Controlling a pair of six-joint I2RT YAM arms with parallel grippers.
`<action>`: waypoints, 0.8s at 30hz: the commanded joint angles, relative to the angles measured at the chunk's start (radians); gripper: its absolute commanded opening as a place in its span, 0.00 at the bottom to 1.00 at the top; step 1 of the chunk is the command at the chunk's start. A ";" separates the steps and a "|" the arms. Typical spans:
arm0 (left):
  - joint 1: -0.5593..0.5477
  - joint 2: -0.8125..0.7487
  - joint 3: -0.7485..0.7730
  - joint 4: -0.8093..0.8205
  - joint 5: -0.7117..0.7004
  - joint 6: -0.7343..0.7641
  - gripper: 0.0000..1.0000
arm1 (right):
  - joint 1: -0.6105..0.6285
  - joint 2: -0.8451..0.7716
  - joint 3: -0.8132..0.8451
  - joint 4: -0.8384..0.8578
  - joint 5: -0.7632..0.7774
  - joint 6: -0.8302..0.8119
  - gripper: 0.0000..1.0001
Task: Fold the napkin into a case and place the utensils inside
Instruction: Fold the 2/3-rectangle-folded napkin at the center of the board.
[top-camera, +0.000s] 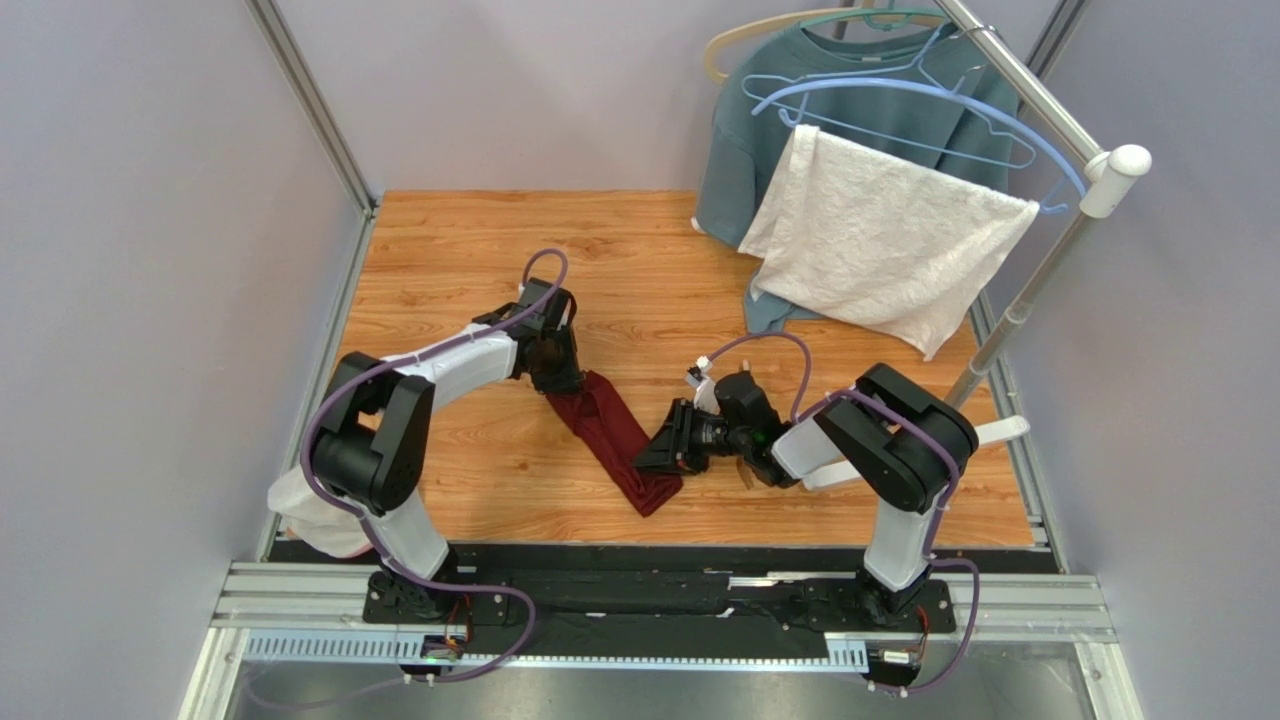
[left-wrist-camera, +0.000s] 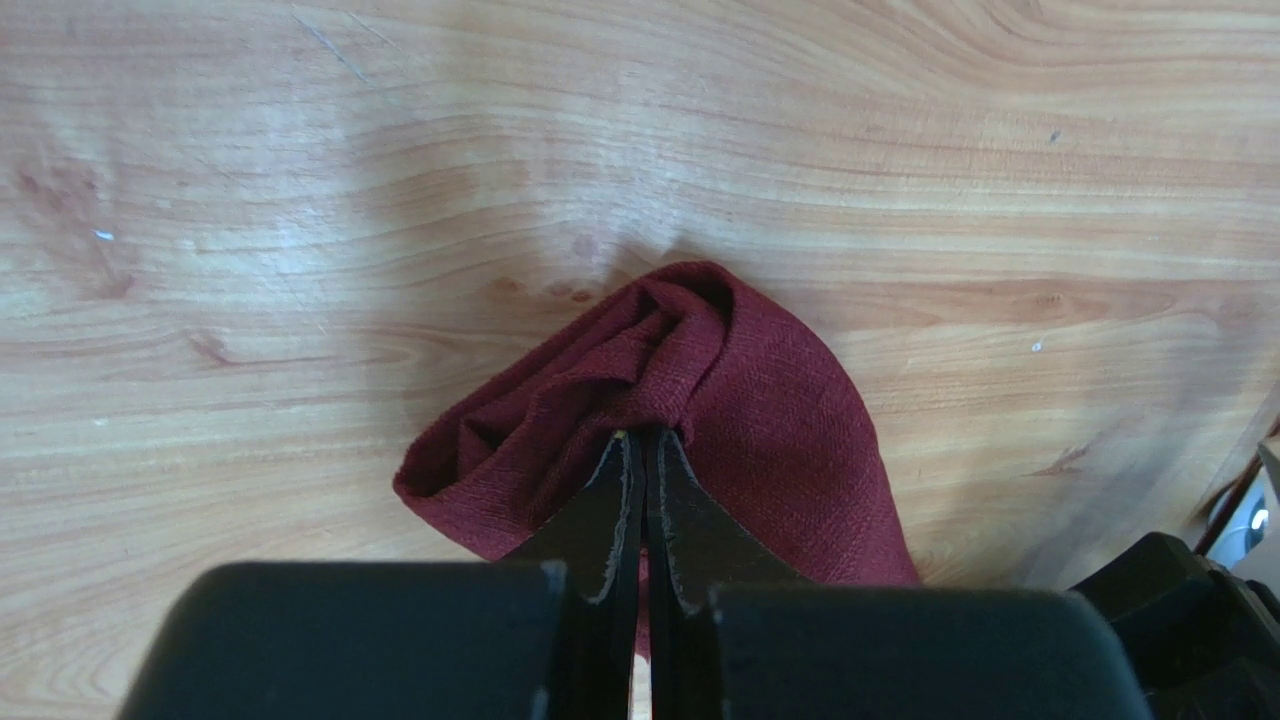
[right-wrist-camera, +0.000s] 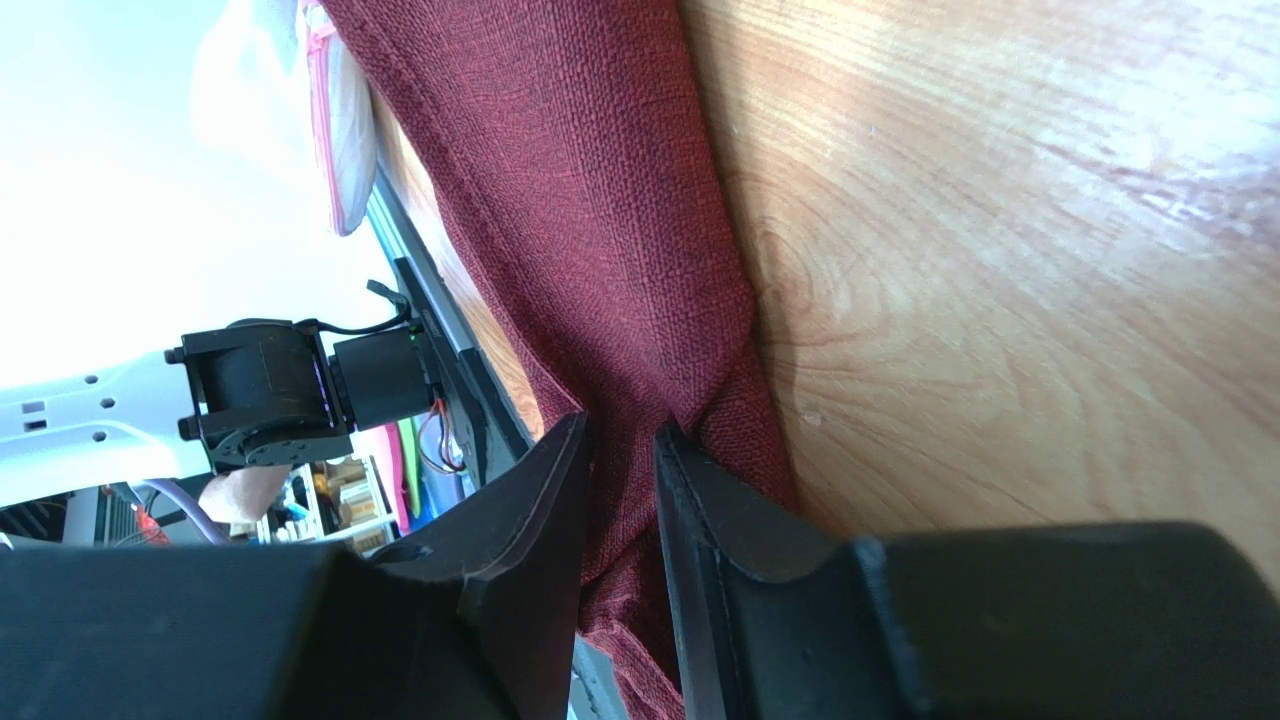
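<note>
The maroon napkin (top-camera: 609, 435) lies on the wooden table as a narrow strip, running diagonally from far left to near right. My left gripper (top-camera: 564, 387) is at its far end. In the left wrist view the jaws of this gripper (left-wrist-camera: 646, 438) are pressed together, pinching a bunched fold of the napkin (left-wrist-camera: 751, 390). My right gripper (top-camera: 661, 458) is at the near end. Its narrow-set jaws (right-wrist-camera: 621, 435) hold a puckered fold of the napkin (right-wrist-camera: 601, 195) between them. A wooden utensil partly shows from under my right gripper.
A white textured towel (top-camera: 887, 240) hangs on a rack at the far right, over a grey-blue sweatshirt (top-camera: 751, 135) on hangers. The rack's pole (top-camera: 1037, 270) slants down along the table's right edge. A black rail (top-camera: 661, 600) runs along the near edge.
</note>
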 joint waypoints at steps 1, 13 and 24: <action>0.052 -0.055 -0.002 0.051 0.022 0.035 0.00 | 0.008 0.047 -0.042 -0.213 0.145 -0.120 0.32; 0.112 -0.024 0.074 -0.061 0.017 0.097 0.00 | 0.010 0.001 -0.013 -0.343 0.122 -0.224 0.32; 0.112 -0.225 0.031 -0.101 0.093 0.060 0.66 | 0.012 0.027 -0.002 -0.332 0.108 -0.232 0.32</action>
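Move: The left hand is already on the napkin's far end with its fingers shut; the middle of the long folded strip lies about 9 cm back and 7 cm to the right of it, a centimetre or so lower. The right hand rests at the napkin's near end, with that middle some 4 cm ahead and 3 cm to its left. The wooden utensil, mostly hidden by the right arm, lies roughly 13 cm to the right of the right hand and 6 cm ahead. With its fingers still shut on the napkin's far end, the left hand draws the cloth about 3 cm left and 2 cm forward while rising slightly, then pauses, opens its fingers more than halfway and lifts some 4 cm straight up off it. Meanwhile the right hand stays in place at the near end, its part-open fingers still straddling a fold and its wrist tilting only about 5 degrees, so that end is held back. ##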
